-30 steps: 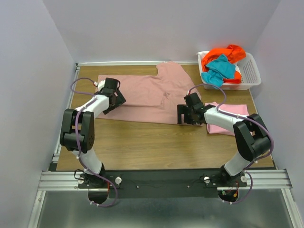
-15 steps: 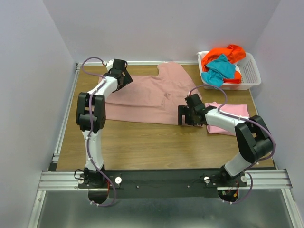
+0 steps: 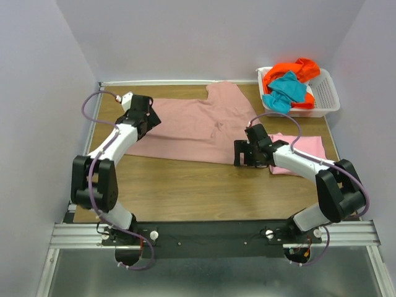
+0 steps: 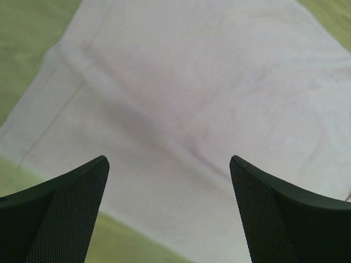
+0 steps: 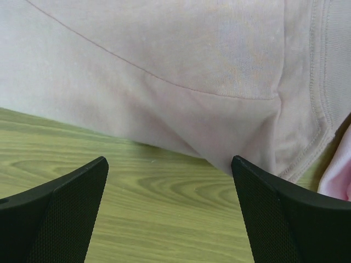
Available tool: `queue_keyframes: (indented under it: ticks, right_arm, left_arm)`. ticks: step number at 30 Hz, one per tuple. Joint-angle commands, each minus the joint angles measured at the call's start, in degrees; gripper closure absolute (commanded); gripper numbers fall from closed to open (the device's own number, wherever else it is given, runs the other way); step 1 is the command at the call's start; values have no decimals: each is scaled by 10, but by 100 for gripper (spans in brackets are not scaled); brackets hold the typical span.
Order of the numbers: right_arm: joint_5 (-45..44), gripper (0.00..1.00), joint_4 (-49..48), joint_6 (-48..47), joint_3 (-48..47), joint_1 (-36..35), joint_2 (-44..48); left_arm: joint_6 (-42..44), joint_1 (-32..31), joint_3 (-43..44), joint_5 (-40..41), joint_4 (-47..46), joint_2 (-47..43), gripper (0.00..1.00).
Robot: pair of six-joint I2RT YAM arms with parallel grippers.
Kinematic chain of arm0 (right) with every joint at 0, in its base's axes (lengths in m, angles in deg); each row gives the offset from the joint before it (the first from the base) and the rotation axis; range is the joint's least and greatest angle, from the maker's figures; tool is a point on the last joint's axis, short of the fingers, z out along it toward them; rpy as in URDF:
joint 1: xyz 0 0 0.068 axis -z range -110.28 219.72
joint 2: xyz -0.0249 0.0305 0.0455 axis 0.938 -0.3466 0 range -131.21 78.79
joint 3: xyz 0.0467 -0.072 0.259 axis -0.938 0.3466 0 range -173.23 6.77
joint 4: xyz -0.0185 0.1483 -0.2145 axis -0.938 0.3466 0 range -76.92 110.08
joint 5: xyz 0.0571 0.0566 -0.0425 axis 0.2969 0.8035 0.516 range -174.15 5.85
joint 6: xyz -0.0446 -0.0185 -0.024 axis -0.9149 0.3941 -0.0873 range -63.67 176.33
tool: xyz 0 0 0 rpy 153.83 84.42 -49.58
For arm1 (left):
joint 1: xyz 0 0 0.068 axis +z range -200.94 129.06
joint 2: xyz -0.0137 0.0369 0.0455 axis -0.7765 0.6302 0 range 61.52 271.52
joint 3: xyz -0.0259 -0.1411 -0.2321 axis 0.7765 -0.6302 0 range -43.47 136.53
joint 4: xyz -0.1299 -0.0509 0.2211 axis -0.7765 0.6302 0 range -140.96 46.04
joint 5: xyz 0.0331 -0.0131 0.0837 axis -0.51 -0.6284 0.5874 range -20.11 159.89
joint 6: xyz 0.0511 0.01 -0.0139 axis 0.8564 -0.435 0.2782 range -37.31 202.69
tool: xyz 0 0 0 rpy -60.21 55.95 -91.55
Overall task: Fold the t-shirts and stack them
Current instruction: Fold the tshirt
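Observation:
The large dusty rose-mauve t-shirt (image 3: 192, 127) lies spread across the back of the table, one sleeve pointing to the back wall. My left gripper (image 3: 146, 119) is open and empty over the shirt's left edge; the left wrist view shows cloth (image 4: 181, 93) between its fingers. My right gripper (image 3: 245, 153) is open and empty at the shirt's near right corner (image 5: 219, 109), over bare wood. A folded brighter pink t-shirt (image 3: 303, 150) lies right of it, partly under the right arm. An orange t-shirt (image 3: 294, 69) and a teal t-shirt (image 3: 286, 90) lie in the basket.
The white slotted basket (image 3: 326, 93) stands at the back right corner. Purple walls close in the table on three sides. Bare wooden tabletop (image 3: 204, 189) lies in front of the shirts.
My left gripper swung from the shirt's left side to the back left corner, then came back a little toward the shirt's left edge. The right gripper edged slightly right.

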Motion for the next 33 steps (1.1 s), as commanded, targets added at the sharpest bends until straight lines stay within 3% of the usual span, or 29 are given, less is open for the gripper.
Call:
queue_keyframes:
  ticks: [1,6,13,20,26,33]
  right_arm:
    - [-6,0,15,6,-15,0,32]
    - [-55,0,16,19,-70,2,16]
    - [-56,0,19,39,-141,8,-61]
    - [-53,0,19,32,-149,9,-95]
    - [-62,0,19,27,-149,12,-103]
    - [-58,0,18,26,-161,17,-124]
  left_arm:
    - [-1,21,-102,-4,-39,-55,1]
    - [19,42,-119,-37,-64,-28,1]
    - [40,48,-47,-96,-71,77,1]
    - [41,48,24,-134,-72,142,1]
    - [41,48,71,-129,-43,189,1]
    - [33,48,42,-110,-34,174,2]
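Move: The flap edge of the folded pink-beige shirt runs left to right; its left part lies about 2 cm ahead of the left hand and 11 cm below it. The shirt's near edge is some 6 cm behind that hand. From the right hand, the flap edge's right part is about 7 cm ahead, 1 cm left and 2 cm below; the near edge is only 1 cm ahead. The folded pink shirt's middle is 19 cm right, 4 cm ahead. Over the shirt's flap edge, the left hand first swings back and down, then forward while still low, ending about 8 cm lower and 4 cm farther out with its open fingers astride the edge, tilted slightly more downward. The right hand comes free of the shirt's near edge, arcs up and forward, then sinks partway to hover just short of the flap edge, 6 to 7 cm farther out, fingers still wide open. ##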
